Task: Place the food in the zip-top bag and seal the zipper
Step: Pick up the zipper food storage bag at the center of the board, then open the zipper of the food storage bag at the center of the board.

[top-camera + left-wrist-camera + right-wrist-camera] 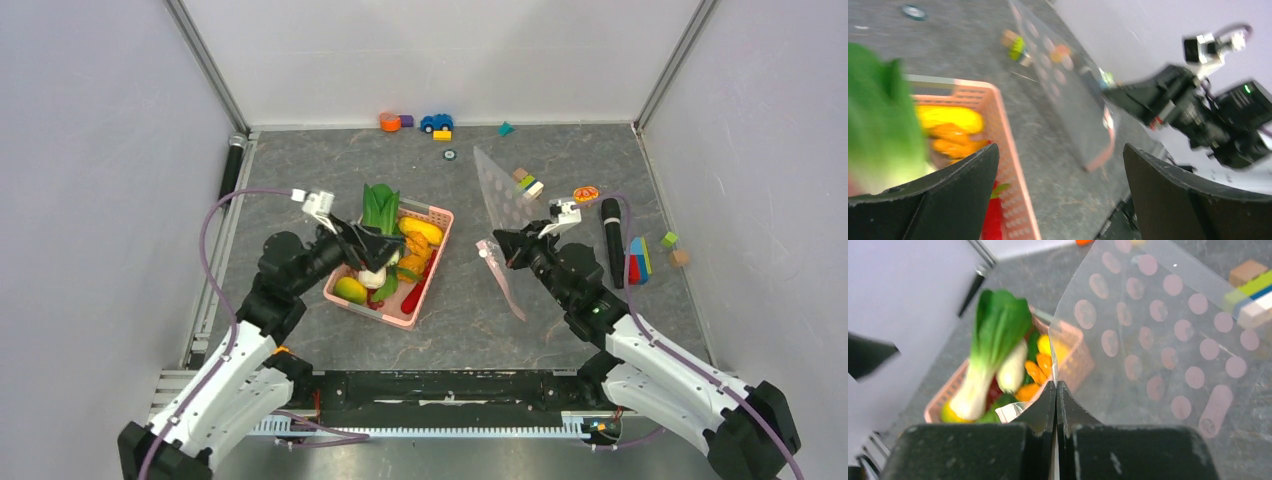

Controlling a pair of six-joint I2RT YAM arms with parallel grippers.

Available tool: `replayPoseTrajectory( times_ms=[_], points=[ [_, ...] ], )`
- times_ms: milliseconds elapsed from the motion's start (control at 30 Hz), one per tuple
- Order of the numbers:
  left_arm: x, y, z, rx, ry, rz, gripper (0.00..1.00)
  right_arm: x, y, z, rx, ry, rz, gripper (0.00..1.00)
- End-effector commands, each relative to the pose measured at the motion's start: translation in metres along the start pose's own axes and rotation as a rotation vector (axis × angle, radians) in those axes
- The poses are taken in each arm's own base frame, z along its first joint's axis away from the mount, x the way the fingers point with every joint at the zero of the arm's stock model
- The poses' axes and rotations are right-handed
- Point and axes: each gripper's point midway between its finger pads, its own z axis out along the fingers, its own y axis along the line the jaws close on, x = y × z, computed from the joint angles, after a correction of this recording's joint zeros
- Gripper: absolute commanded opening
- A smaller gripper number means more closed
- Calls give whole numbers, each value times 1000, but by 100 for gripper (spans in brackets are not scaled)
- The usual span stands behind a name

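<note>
The food lies in a pink basket [437, 217]: a bok choy [380, 206], a mango [350, 290], yellow and orange pieces [420, 232] and a red chili [413, 294]. My left gripper [372, 248] hovers over the basket, jaws wide open and empty. In the left wrist view the blurred bok choy [878, 125] sits outside the left finger. The clear dotted zip-top bag [503, 195] stands on edge right of the basket, its pinkish zipper [505, 283] running toward me. My right gripper [503, 246] is shut on the bag's [1158, 340] edge.
Small toys lie along the back wall: an orange piece [390, 121], a toy car [436, 122], a teal block [506, 128]. Blocks [527, 182], a black cylinder [611, 240] and coloured blocks [638, 262] sit right of the bag. Another black cylinder [232, 165] lies by the left wall.
</note>
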Motion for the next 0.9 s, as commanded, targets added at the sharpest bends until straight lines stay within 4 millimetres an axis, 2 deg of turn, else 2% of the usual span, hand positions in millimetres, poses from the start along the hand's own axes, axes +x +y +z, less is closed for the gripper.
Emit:
replayPoseTrajectory(
  times_ms=[0, 100, 300, 467, 600, 867],
  points=[
    [17, -57, 12, 168, 26, 101, 100, -56, 23, -2, -68, -182, 121, 0],
    [43, -78, 28, 234, 102, 129, 100, -66, 35, -2, -104, -169, 127, 0],
    [81, -98, 68, 273, 224, 160, 99, -69, 42, -1, -121, -138, 199, 0],
    [107, -123, 82, 395, 268, 165, 84, -70, 42, -2, -128, -145, 275, 0],
    [127, -120, 86, 410, 315, 184, 82, -75, 49, -4, -156, -136, 277, 0],
    [153, -110, 102, 362, 347, 175, 77, -74, 54, -7, -180, -119, 334, 0]
  ],
)
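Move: The zipper food storage bag already hangs from the shut right gripper. From the left gripper, the middle of its pink zipper strip is about 24 cm right, 4 cm back and 14 cm lower. From the right gripper it lies about 6 cm back, 3 cm right and 8 cm below. The right gripper is roughly 21 cm right of the left one, 3 cm ahead and 6 cm lower. The vegetable basket's middle is 6 cm ahead of the left gripper, 4 cm left and 20 cm down. Sweep the open left gripper right about 18 cm, away from over the basket and towards the hanging zipper strip, drawing back early and then sinking some 8 cm as it crosses. Swing its fingers some 30 degrees clockwise to face the strip and narrow them slightly. Meanwhile keep the right pinch on the bag, raise it about 6 cm, then mainly roll that wrist, left side up. ##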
